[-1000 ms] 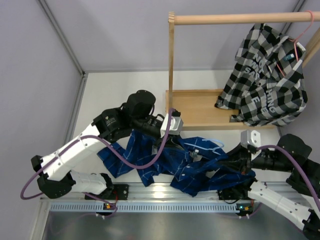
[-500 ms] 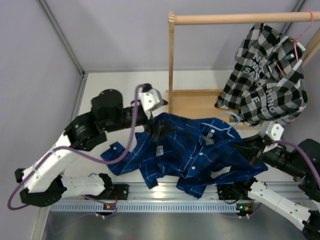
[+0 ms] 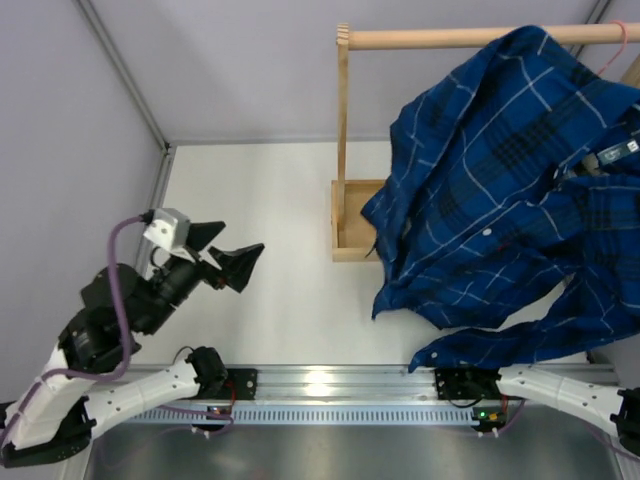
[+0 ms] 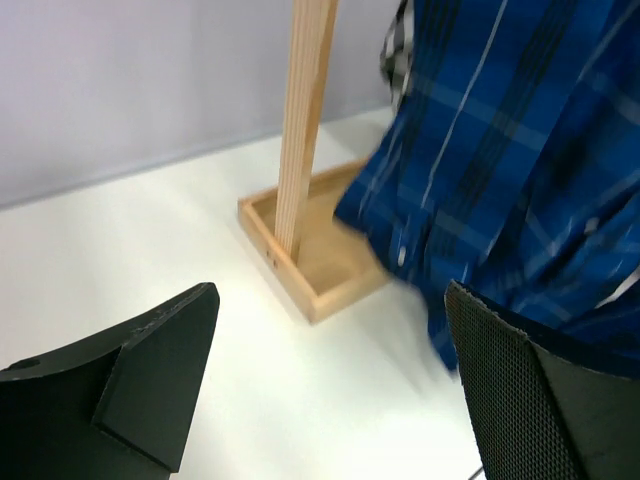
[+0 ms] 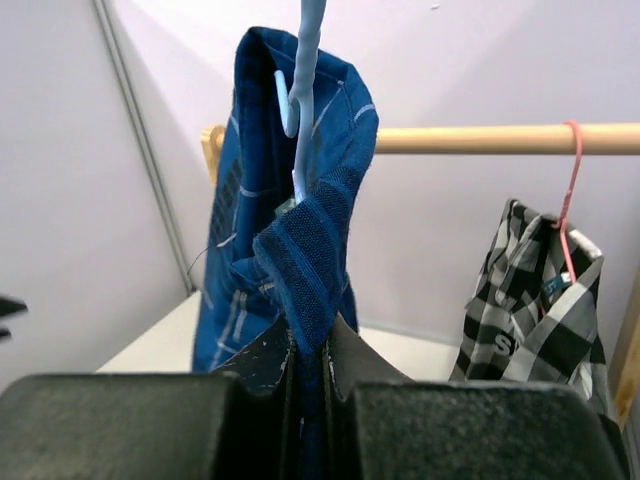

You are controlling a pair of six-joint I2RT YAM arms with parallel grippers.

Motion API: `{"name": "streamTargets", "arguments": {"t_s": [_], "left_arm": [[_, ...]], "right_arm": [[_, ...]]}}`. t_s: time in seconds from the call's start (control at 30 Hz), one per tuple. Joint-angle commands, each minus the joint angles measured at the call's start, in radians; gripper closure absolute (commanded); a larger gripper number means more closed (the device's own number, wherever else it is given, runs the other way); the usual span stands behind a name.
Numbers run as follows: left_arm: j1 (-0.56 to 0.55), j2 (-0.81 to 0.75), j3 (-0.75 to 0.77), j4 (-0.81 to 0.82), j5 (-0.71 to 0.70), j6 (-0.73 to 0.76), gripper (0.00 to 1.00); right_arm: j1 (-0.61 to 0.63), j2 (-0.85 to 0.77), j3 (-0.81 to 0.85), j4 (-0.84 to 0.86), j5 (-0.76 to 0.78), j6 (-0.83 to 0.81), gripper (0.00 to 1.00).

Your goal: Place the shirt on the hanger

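The royal-blue plaid shirt [image 3: 500, 190] hangs high in the air on the right, in front of the wooden rail. My right gripper is outside the top view. In the right wrist view my right gripper [image 5: 310, 350] is shut on a fold of the shirt [image 5: 300, 250]. The light-blue hanger [image 5: 303, 120] rises out of the fabric just above the jaws. My left gripper [image 3: 228, 255] is open and holds nothing, at the left and well away from the shirt. Seen from the left wrist, the left gripper [image 4: 330, 295] points toward the shirt [image 4: 500, 150].
A wooden rack stands at the back right, with a rail [image 3: 450, 38], a post [image 3: 343, 140] and a tray base [image 3: 350, 220]. A black-and-white checked shirt [image 5: 530, 290] hangs from the rail on a pink hanger [image 5: 570, 190]. A grey wall corner is at the left.
The right arm lifted the shirt off the table, high up in front of the rail. My left gripper let go of it, opened and drew back to the left.
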Motion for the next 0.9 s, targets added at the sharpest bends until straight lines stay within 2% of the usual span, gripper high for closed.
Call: {"name": "streamTargets", "arguments": {"t_s": [0.0,0.1,0.13,0.2,0.23,0.27,0.4,0.47,0.57,0.6,0.7,0.8,0.87], "left_arm": [[0.001,-0.006,-0.145,-0.028,0.042,-0.029,0.02],[0.001,0.003,-0.222,-0.029,0.104,-0.021,0.02],[0.001,0.011,-0.227,-0.034,0.145,-0.021,0.02],[-0.001,0.016,-0.23,-0.038,0.176,-0.018,0.02],[0.001,0.016,-0.228,-0.038,0.184,-0.018,0.02],[0.001,0.013,-0.227,-0.038,0.188,-0.019,0.02],[0.001,-0.007,-0.233,-0.038,0.159,-0.021,0.02],[0.001,-0.012,-0.231,-0.04,0.08,-0.025,0.02],[0.002,0.003,-0.21,-0.042,-0.037,-0.048,0.02],[0.008,0.011,-0.204,-0.045,-0.122,-0.07,0.02],[0.025,0.046,-0.181,-0.058,-0.283,-0.123,0.02],[0.079,0.132,-0.162,-0.081,-0.33,-0.166,0.02],[0.145,0.19,-0.155,-0.084,-0.294,-0.188,0.02]], "right_arm": [[0.046,0.058,-0.033,0.172,0.08,-0.077,1.0],[0.049,0.027,-0.172,0.244,0.06,-0.088,1.0],[0.049,-0.011,-0.294,0.276,0.073,-0.082,1.0],[0.049,-0.054,-0.437,0.387,0.131,-0.073,1.0],[0.051,-0.081,-0.567,0.409,0.147,-0.059,1.0],[0.051,-0.091,-0.622,0.419,0.17,-0.042,1.0],[0.049,-0.149,-0.841,0.475,0.181,0.068,1.0],[0.049,-0.157,-0.927,0.518,0.217,0.11,1.0],[0.049,-0.048,-0.903,0.523,0.247,0.112,1.0],[0.048,-0.013,-0.875,0.523,0.257,0.104,1.0],[-0.036,0.113,-0.66,0.523,0.198,0.089,1.0],[-0.151,0.239,-0.511,0.511,0.101,0.108,1.0],[-0.213,0.317,-0.464,0.491,0.028,0.17,1.0]]}}
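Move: The right gripper holds the shirt and hanger up high. The free stretch of the rack's rod lies about 37 cm ahead and 14 cm left of it, near its own height. The rack post stands some 19 cm left of that spot, and the hanging checkered shirt about 36 cm ahead of the gripper, 8 cm right and 25 cm below. From the empty left gripper, the rod spot is roughly 30 cm ahead, 36 cm right and 14 cm above. Keep the right gripper shut on the collar and hanger and carry them about 16 cm forward and 14 cm left towards the rod, dipping well down, then climbing some 10 cm again to bring the hook up towards it; tip the fingers down about 20 degrees. Sink the open, empty left gripper, then ease it forward. ##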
